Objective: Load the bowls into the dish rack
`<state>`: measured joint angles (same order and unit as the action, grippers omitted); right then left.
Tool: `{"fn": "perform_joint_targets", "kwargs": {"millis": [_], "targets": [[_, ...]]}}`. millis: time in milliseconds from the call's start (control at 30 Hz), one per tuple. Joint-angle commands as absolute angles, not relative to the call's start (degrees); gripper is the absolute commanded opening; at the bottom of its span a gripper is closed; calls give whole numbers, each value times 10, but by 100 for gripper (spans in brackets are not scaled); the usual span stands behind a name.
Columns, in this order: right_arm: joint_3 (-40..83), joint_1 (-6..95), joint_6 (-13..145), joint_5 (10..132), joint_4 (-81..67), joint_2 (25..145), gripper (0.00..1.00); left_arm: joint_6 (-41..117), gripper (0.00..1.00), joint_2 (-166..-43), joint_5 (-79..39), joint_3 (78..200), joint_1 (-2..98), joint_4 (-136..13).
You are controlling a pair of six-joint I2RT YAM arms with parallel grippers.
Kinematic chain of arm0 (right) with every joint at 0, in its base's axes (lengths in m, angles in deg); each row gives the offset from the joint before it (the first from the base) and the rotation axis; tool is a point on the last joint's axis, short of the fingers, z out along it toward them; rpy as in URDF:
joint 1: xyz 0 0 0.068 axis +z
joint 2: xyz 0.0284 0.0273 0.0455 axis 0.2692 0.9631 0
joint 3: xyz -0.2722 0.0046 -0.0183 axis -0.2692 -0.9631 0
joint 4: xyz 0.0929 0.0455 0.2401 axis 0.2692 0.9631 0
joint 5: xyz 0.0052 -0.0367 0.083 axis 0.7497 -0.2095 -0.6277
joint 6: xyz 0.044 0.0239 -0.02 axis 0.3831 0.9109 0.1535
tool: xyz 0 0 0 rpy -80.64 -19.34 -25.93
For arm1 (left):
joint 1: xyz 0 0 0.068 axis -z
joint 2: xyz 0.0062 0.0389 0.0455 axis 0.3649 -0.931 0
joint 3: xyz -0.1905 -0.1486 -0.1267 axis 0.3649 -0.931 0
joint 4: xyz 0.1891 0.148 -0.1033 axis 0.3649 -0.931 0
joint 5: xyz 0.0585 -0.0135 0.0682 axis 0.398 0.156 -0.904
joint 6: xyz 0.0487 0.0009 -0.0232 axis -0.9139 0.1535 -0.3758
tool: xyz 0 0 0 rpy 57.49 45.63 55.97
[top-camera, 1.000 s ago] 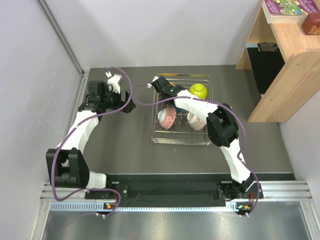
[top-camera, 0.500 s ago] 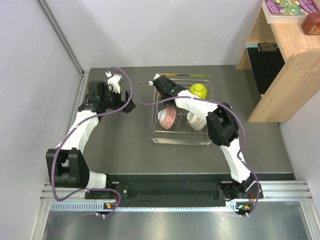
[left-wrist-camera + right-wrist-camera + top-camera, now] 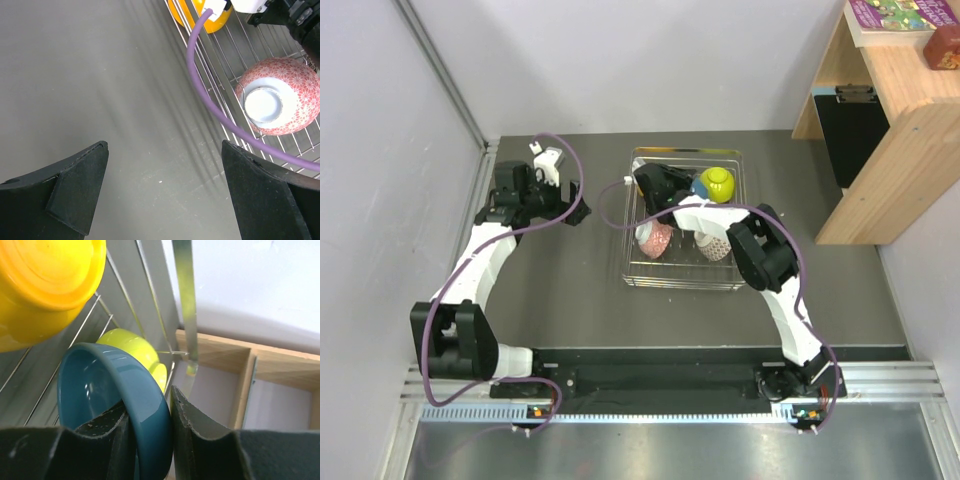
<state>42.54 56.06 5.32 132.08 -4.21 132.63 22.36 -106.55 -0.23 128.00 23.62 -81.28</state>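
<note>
The wire dish rack (image 3: 732, 272) sits on the dark table. My right gripper (image 3: 682, 192) is over its far part, shut on the rim of the blue bowl (image 3: 115, 390), which is tilted on edge beside the lime-yellow bowl (image 3: 716, 182) (image 3: 135, 352). The orange bowl (image 3: 45, 280) (image 3: 200, 12) lies in the rack's far left, hidden under the arm in the top view. The pinkish-red patterned bowl (image 3: 655, 238) (image 3: 280, 100) lies upside down in the rack, next to the brownish-grey patterned bowl (image 3: 716, 246). My left gripper (image 3: 545, 170) (image 3: 165, 185) is open and empty over bare table left of the rack.
A wooden shelf unit (image 3: 890, 120) with a black clipboard (image 3: 855, 130) stands at the right. A purple cable (image 3: 210, 100) hangs across the rack's left edge. A grey wall and metal rail (image 3: 485, 180) bound the table on the left.
My right gripper has moved right from the rack's far left corner, carrying the blue bowl over the rack toward the lime-yellow bowl. The left arm has hardly moved.
</note>
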Motion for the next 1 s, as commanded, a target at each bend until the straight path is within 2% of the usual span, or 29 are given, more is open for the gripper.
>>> {"fn": "perform_joint_targets", "kwargs": {"millis": [0, 200, 233, 267, 333, 433, 467, 567, 967], "targets": [[406, 557, -27, 1352, -159, 1300, 0, 217, 99, -1044, 1, 1279, 232, -791], [393, 561, 4, 1330, -122, 1297, 0, 216, 99, -1043, 0, 1276, 232, -791], [394, 562, 12, 1326, -114, 1296, 5, 215, 99, -1042, 0, 1276, 232, -790], [395, 564, 20, 1316, -102, 1296, 19, 216, 99, -1043, 0, 1276, 232, -791], [404, 566, 45, 1308, -74, 1294, 27, 217, 99, -1042, 1, 1277, 232, -790], [420, 566, 76, 1292, -22, 1296, 59, 218, 99, -1043, 3, 1276, 232, -789], [422, 566, 81, 1285, -18, 1295, 74, 219, 99, -1043, 3, 1275, 232, -789], [424, 566, 94, 1271, -5, 1291, 99, 218, 99, -1044, 3, 1274, 232, -788], [535, 562, 199, 1158, 165, 1299, 100, 221, 99, -1044, 5, 1274, 231, -788]]}}
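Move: Between the orange bowl and the green bowl in the dish rack is the slot for the blue bowl, which the right hand still pinches by its rim: about 3 cm back from that hand and 5 cm below. The green bowl stands about 6 cm to the hand's right and 3 cm back, the orange one 7 cm to its left and 2 cm back, both some 5 cm lower. From the left hand that slot lies about 22 cm right, 3 cm ahead and 13 cm below. Lowering the blue bowl towards the slot, the right hand holds nearly still at first, then sinks about 2.5 cm and eases back 1 cm while its fingers spread fully and let go of the rim. With the fingers open, it shifts some 2 cm left towards the orange bowl and starts to rise, tipping its fingers down roughly 10 degrees. ##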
